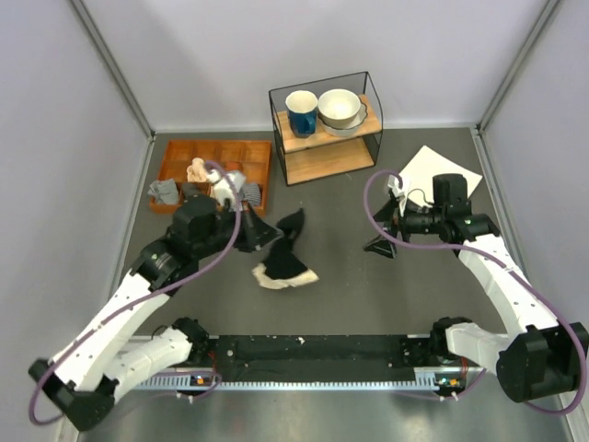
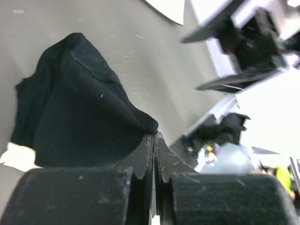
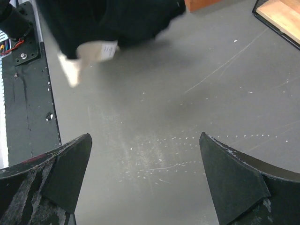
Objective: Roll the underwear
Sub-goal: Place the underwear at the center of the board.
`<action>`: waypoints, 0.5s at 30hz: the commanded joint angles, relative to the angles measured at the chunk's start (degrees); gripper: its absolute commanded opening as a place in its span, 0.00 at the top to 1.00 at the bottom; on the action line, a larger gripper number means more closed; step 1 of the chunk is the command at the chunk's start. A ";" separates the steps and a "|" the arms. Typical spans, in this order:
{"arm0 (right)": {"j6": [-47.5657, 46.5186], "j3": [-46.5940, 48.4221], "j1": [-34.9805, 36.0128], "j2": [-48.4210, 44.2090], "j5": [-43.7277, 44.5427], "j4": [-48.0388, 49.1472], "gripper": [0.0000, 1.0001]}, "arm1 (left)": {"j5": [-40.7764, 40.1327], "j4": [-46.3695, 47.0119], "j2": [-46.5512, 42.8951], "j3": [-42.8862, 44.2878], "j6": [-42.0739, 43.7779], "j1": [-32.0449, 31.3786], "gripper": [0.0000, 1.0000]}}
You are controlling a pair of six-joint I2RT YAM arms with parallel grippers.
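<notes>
The underwear [image 1: 287,253], black with a cream waistband, hangs in the air over the table's middle, one corner held in my left gripper [image 1: 272,232]. In the left wrist view the left gripper [image 2: 154,136] has its jaws pressed together on a corner of the underwear [image 2: 79,108], which spreads away to the left. My right gripper [image 1: 379,241] hovers to the right of the garment, apart from it. Its jaws stand wide open over bare table in the right wrist view [image 3: 145,140], and the underwear [image 3: 117,18] shows blurred at the top left.
A wooden tray [image 1: 175,152] with small rolled garments [image 1: 166,191] sits at the back left, just behind the left gripper. A wire shelf [image 1: 368,115] with a blue mug [image 1: 301,110] and bowls [image 1: 340,108] stands at the back. White paper [image 1: 425,166] lies at the right.
</notes>
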 commanded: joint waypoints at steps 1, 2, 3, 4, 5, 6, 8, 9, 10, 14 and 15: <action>-3.38 0.41 0.31 -0.23 -3.91 -0.67 0.01 | -3.79 10.69 7.61 7.66 -4.58 -12.70 1.00; -3.73 0.32 0.31 -0.23 -3.73 -0.76 0.01 | -2.84 11.67 9.20 9.85 -4.67 -13.87 1.00; -3.91 0.32 0.22 0.20 -3.56 -1.03 0.01 | -1.96 12.63 10.61 10.57 -4.84 -14.66 1.00; -4.09 0.32 0.14 0.29 -3.47 -1.11 0.01 | -1.08 15.17 12.63 10.93 -5.28 -15.11 1.00; -4.44 0.23 0.22 0.38 -2.95 -1.20 0.01 | 0.32 16.85 13.43 10.75 -5.63 -15.11 1.00; -4.53 0.23 0.14 0.64 -2.68 -1.29 0.01 | 1.38 18.17 13.96 10.75 -5.38 -15.11 1.00; -4.79 0.14 0.14 1.17 -2.15 -1.38 0.01 | 0.08 19.58 15.37 10.14 -4.50 -15.11 1.00; -4.88 0.23 0.22 1.43 -1.89 -1.38 0.01 | -1.32 20.11 15.46 9.35 -3.54 -15.02 1.00; -4.88 0.23 0.14 2.05 -1.71 -1.29 0.01 | -1.16 20.37 15.29 8.39 -3.27 -13.46 1.00; -4.97 0.41 0.22 4.24 0.56 -1.29 0.01 | 1.12 19.67 14.59 -2.65 -2.92 -4.67 1.00; -4.97 0.50 0.48 4.77 1.10 -1.29 0.01 | 1.30 19.85 14.58 -5.30 -1.69 -0.30 1.00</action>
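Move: The left hand already holds the black underwear by one end, its middle about 2 cm right of those fingers, 6 cm back and 10 cm below. The middle of the board, taken as the grey table top, lies some 15 cm to the left hand's right, 4 cm back and 24 cm down; the wooden tray is roughly 22 cm left and 18 cm ahead. From the right hand, the board's middle is some 15 cm left, 2 cm back and 17 cm below. Still pinching the underwear by its end in shut fingers, the left hand carries it about 10 cm right, towards the right gripper, easing back a little and rising some 4 cm as it turns about 15 degrees clockwise. It then checks and comes slightly forward, down and back left. The right hand waits with fingers wide open, sinking about a centimetre at the end. ##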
